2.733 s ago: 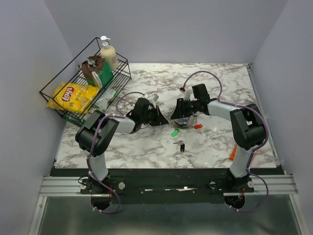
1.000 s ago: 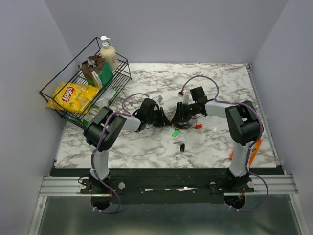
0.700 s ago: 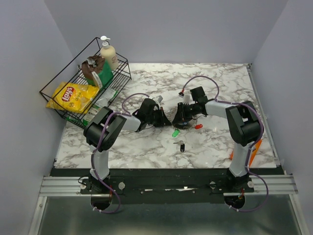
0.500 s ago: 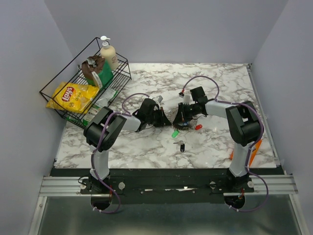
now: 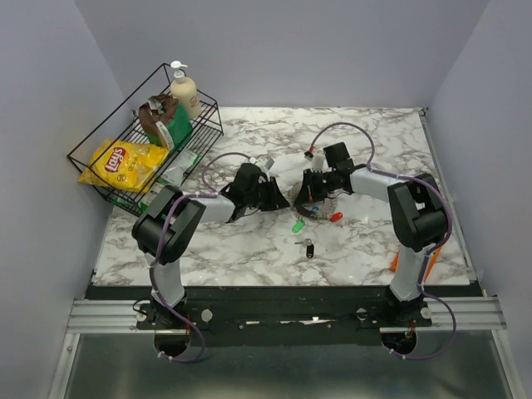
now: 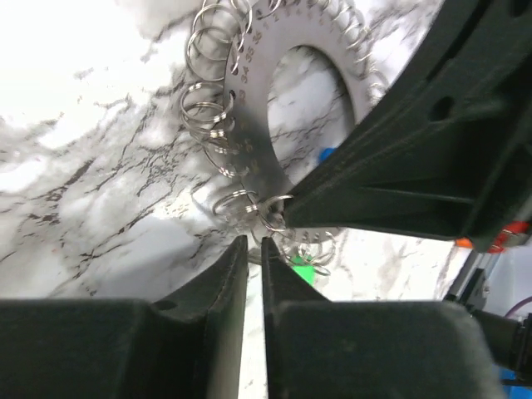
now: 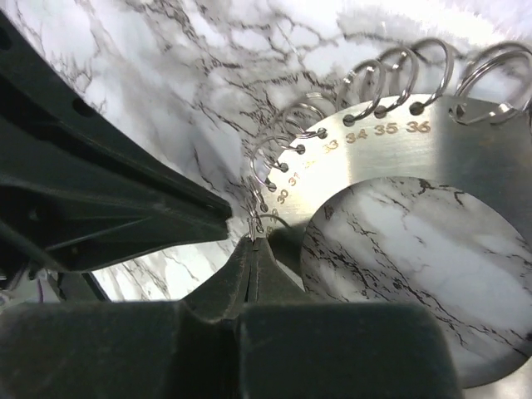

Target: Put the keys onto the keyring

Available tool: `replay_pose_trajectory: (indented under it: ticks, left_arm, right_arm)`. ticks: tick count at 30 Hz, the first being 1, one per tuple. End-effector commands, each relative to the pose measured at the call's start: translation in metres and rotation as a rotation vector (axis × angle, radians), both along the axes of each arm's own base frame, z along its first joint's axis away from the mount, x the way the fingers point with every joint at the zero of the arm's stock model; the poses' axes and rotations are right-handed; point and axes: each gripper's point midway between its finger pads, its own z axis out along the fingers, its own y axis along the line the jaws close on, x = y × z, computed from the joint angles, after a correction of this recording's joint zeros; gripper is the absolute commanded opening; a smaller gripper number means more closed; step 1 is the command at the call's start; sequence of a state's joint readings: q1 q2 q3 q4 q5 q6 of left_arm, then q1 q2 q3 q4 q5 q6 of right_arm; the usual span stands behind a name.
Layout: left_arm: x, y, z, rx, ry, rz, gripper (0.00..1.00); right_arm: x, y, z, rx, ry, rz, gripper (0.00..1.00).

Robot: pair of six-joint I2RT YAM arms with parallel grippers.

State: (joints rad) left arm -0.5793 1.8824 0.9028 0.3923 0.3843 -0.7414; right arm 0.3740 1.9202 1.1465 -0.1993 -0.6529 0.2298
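The keyring (image 7: 391, 145) is a flat silvery numbered disc with several small wire loops round its edge, lying on the marble; it also shows in the left wrist view (image 6: 278, 79) and from above (image 5: 321, 213). My right gripper (image 7: 254, 241) is shut, its tips pinching one small loop at the disc's edge. Facing it, my left gripper (image 6: 253, 243) stands a narrow slit open with nothing between its fingers, just short of those loops. A green key (image 5: 297, 225), a red key (image 5: 337, 216) and a black key (image 5: 309, 247) lie loose nearby. A blue key (image 6: 326, 154) peeks out by the disc.
A black wire basket (image 5: 100, 162) with a chips bag (image 5: 125, 162), a soap bottle (image 5: 186, 93) and a brown-green pack stands at the back left. An orange piece (image 5: 396, 261) lies by the right arm's base. The two grippers (image 5: 293, 203) nearly touch at mid-table.
My right gripper has shut on a loop of the keyring. My left gripper has opened a slit and let go. Both have shifted slightly.
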Motion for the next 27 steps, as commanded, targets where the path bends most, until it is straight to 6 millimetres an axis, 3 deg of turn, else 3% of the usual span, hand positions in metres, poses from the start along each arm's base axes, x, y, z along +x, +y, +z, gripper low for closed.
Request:
replay_pose_trajectory:
  ticks: [1,9,15,20,27]
  left_arm:
    - [0.017,0.015,0.051,-0.031,-0.129,0.05,0.3]
    - [0.019,0.046,0.125,-0.073,-0.29,0.094,0.47]
    - [0.01,0.064,0.166,-0.055,-0.385,0.104,0.56]
    - [0.002,0.072,0.184,-0.042,-0.436,0.092,0.6]
    - [-0.02,0.074,0.21,-0.087,-0.519,0.038,0.6]
  right_arm:
    - [0.028,0.007,0.041,0.02,-0.151,-0.009,0.01]
    - [0.038,0.019,0.099,0.122,-0.294,0.025,0.01]
    - [0.034,0.026,0.147,0.203,-0.405,0.069,0.01]
    - [0.029,0.031,0.179,0.263,-0.47,0.109,0.01]
    - [0.004,0.04,0.213,0.354,-0.563,0.195,0.01]
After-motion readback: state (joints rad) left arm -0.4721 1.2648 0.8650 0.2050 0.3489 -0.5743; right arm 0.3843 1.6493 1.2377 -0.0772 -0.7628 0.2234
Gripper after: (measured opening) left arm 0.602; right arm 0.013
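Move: The right fingertips already pinch one of the small rings at the left edge of the metal keyring; the keyring's middle is about 4 cm to their right, 3 cm ahead and 2 cm lower. The green tag is roughly 5 cm back of that hand, straight back; the blue one 5 cm to its right and 1 cm ahead; the red one 11 cm right and 2 cm back, all about 3 cm below. From the left hand the keyring's middle is some 7 cm right, 3 cm ahead and 3 cm below. Keeping its closed pinch on the small ring, the right hand carries the keyring almost straight up off the table by about 17 cm, drifting 2 to 3 cm forward and left, while its fingers tilt upward out of their downward slant. The left hand, already slightly open and holding nothing, backs clear of the keyring, rising some 20 cm and going about 7 cm left, its fingers spreading much wider as they too tip up. ##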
